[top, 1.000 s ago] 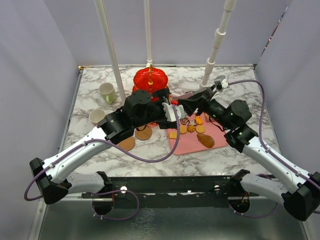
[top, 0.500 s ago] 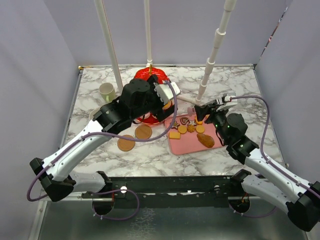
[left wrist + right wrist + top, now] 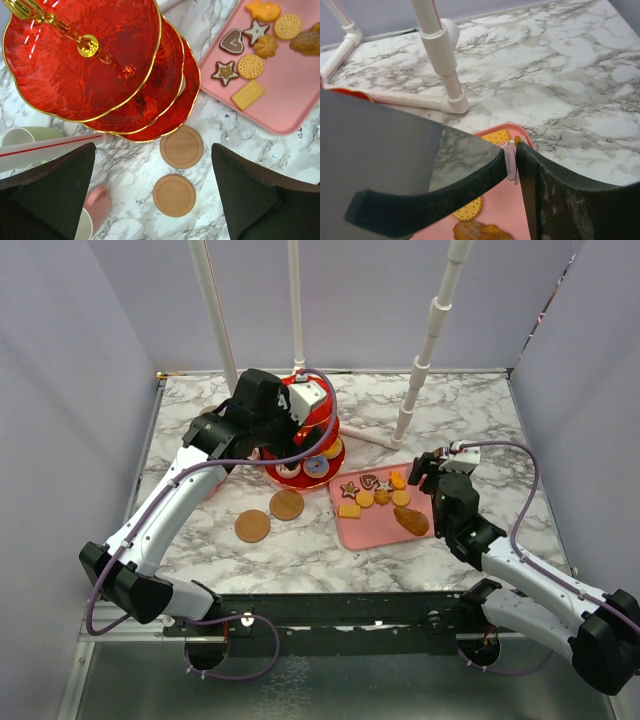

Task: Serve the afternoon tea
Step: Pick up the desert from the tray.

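Observation:
The translucent red three-tier stand (image 3: 318, 430) (image 3: 80, 60) with its gold finial (image 3: 89, 45) stands at the table's back middle, with doughnuts (image 3: 316, 466) on its bottom tier. My left gripper (image 3: 300, 400) (image 3: 152, 150) hovers high over it, open and empty. Below it lie two brown coasters (image 3: 181, 146) (image 3: 174, 195), a pale green mug (image 3: 27, 136) and a pink mug (image 3: 97, 202). Cookies (image 3: 375, 495) lie on the pink tray (image 3: 375, 530). My right gripper (image 3: 433, 466) (image 3: 512, 157) hangs over the tray's far right corner. A small pale pink bit sits between its close-set tips; whether it is gripped is unclear.
White pipe uprights (image 3: 425, 350) (image 3: 215, 320) (image 3: 296, 300) rise from the back of the marble table (image 3: 470, 410). One pipe foot (image 3: 455, 102) stands just beyond the tray. A red-striped white pipe (image 3: 50, 147) crosses beside the green mug. Grey walls close in both sides.
My left arm moved from beside the tray and swung back-left over the stand, its jaws spreading wide. My right arm came down and right to the tray's far right corner.

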You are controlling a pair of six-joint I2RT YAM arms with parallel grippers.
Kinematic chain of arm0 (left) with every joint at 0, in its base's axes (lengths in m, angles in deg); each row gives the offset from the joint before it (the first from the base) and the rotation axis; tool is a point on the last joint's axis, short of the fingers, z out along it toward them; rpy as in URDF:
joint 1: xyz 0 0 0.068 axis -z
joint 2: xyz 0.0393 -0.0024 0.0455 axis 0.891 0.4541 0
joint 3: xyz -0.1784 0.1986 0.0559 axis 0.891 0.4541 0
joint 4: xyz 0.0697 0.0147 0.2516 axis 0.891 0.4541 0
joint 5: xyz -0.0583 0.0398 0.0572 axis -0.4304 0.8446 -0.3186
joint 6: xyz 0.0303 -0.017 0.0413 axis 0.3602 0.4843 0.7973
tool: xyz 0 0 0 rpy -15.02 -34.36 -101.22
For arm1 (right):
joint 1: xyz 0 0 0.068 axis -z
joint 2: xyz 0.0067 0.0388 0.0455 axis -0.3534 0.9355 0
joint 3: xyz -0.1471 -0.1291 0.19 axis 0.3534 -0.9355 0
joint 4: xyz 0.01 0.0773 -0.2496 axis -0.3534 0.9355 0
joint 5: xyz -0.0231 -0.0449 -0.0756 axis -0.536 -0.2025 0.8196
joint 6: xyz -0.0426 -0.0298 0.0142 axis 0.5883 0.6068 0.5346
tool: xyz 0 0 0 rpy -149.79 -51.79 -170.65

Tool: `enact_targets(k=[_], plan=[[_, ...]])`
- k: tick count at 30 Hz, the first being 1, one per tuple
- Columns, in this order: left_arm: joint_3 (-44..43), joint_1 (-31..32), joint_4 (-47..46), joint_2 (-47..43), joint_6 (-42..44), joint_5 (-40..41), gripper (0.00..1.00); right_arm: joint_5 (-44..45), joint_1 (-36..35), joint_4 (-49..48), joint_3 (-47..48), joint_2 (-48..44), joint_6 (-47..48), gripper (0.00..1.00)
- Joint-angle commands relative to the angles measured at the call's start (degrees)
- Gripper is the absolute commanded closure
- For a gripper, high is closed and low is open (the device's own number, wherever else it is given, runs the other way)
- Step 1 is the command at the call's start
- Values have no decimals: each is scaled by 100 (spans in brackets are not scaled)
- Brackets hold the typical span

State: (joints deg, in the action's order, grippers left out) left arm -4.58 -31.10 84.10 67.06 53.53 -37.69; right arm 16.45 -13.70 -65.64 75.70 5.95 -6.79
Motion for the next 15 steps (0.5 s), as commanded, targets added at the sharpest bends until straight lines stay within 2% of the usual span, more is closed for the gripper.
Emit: enact_targets(k=[1,5,15], plan=[[-368,1,759,-64,361,-132,1,893,23,-440,-65,260,-268,30],[-590,-74,1089,86,376,-5,1,986,77,-741,24,731,-475,29],[-426,-268,1027,-269,582,-67,1,1342,149,-825,384,1630,-981,29]])
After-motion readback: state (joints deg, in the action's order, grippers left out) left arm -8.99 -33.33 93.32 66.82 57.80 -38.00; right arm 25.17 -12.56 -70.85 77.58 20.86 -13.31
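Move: The dessert, pink-white with gold on top, lies in the tray's far right corner, about 7 cm ahead of the right hand, 2 cm to its right and 13 cm below. A yellow biscuit lies roughly 3 cm left of the dessert. At much the same depth, the orange fish cookie is 3 cm ahead and 4 cm left of the hand, and the chicken leg 7 cm back, 1 cm left. From the left hand the dessert is some 30 cm right, 5 cm ahead, 22 cm lower. The right hand, still gripping the tongs, sinks about 4 cm while reaching some 2.5 cm forward and edging slightly right, its wrist swinging about 10 degrees clockwise, so that the pink tips come down towards the dessert in the tray's far corner; no touch on it can be made out. Meanwhile the left hand, empty and wide open beside the tiered stand, eases about 2.5 cm left and a little back, away from the tray. ##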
